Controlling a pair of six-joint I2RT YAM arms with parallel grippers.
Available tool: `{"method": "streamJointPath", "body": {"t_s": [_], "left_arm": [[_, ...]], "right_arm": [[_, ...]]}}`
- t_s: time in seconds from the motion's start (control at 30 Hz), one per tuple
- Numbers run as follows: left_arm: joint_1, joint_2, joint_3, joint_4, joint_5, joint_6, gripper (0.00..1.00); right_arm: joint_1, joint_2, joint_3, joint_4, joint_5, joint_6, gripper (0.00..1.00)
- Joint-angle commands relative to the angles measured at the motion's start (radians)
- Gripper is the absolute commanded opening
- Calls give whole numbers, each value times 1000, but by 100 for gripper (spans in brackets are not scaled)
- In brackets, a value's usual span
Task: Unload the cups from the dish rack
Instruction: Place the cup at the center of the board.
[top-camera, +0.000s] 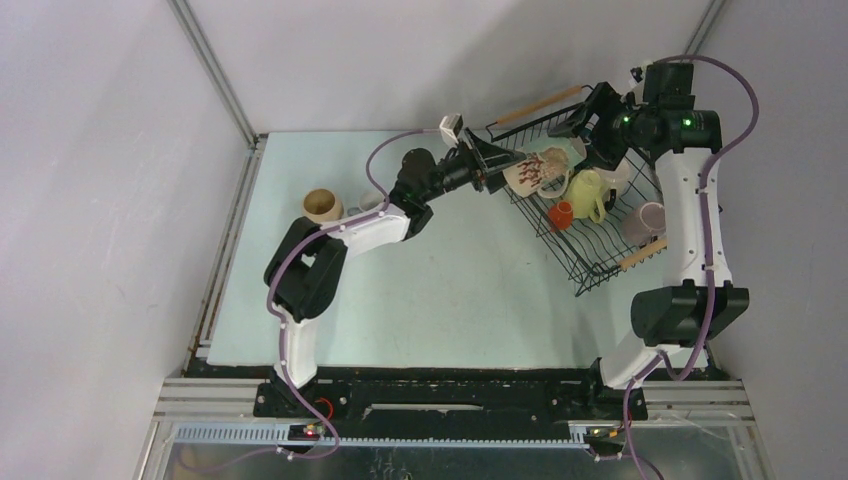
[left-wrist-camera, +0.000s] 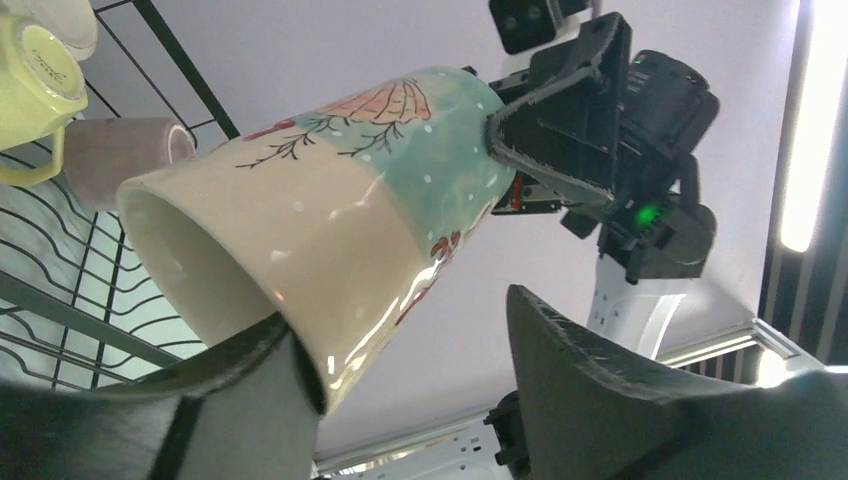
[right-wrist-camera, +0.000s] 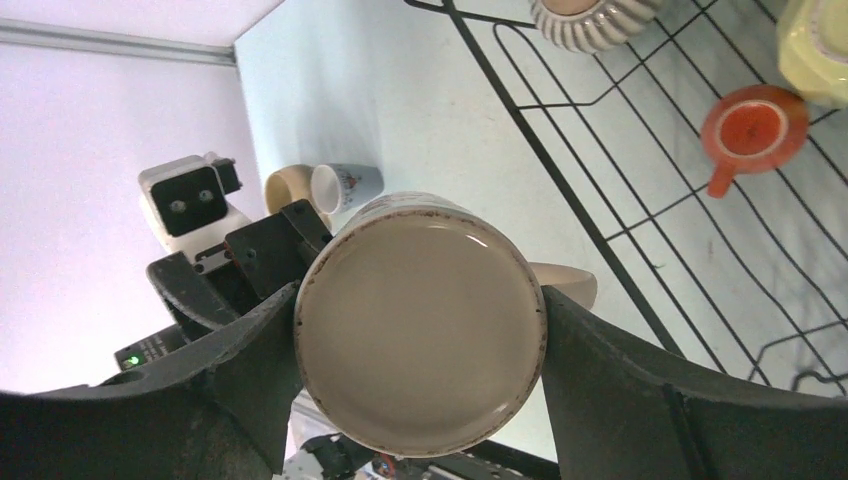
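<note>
A cream floral-printed cup (top-camera: 535, 170) hangs on its side above the far end of the black wire dish rack (top-camera: 590, 272). My right gripper (right-wrist-camera: 420, 322) is shut on the cup's base (right-wrist-camera: 420, 300), one finger pressed on each side. In the left wrist view my left gripper (left-wrist-camera: 400, 315) is open at the cup's (left-wrist-camera: 330, 240) mouth end. One finger (left-wrist-camera: 240, 400) touches the rim and the other (left-wrist-camera: 600, 380) stands apart from it. A pale yellow-green cup (top-camera: 590, 190), a small orange cup (top-camera: 562, 213) and a mauve cup (top-camera: 645, 222) stay in the rack.
A tan cup (top-camera: 323, 205) and a white cup (top-camera: 365, 203) stand on the pale table at the left. The rack's wooden handles (top-camera: 540, 103) (top-camera: 643, 255) stick out at its far and near ends. A ribbed beige cup (right-wrist-camera: 590, 20) sits in the rack.
</note>
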Motion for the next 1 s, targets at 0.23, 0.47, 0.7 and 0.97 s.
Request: {"method": "streamJointPath", "body": {"t_s": [0.23, 0.47, 0.7, 0.97], "left_arm": [[-9, -79, 16, 260, 53, -112, 30], [-8, -89, 20, 270, 46, -119, 0], [2, -127, -16, 257, 12, -93, 0], [11, -203, -68, 189, -37, 1, 0]], "right_arm": [[-32, -76, -168, 248, -303, 94, 14], [-32, -114, -261, 321, -341, 120, 14], [-18, -146, -346, 409, -355, 176, 30], [26, -184, -438, 520, -314, 245, 87]]}}
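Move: The big patterned cup, gripped at its base end by the right hand, has its middle about 5 cm to the left gripper's right, level fore and aft and roughly 1 cm lower; from the right hand that middle is some 6 cm left, 2 cm back and 3 cm down. In the rack, about 25 cm below the left gripper, the orange cup stands 12 cm right, 0 cm ahead, and the ribbed cup 8 cm ahead, 4 cm right. Close the left gripper on the patterned cup's rim, one finger inside the mouth and one outside, so it pinches the wall while rising about 3 cm and easing back slightly; then draw it 1 cm farther left. Keep the right grip on the base end, carry it nearly 3 cm left and roll the hand some 20 degrees, its left side rising. ##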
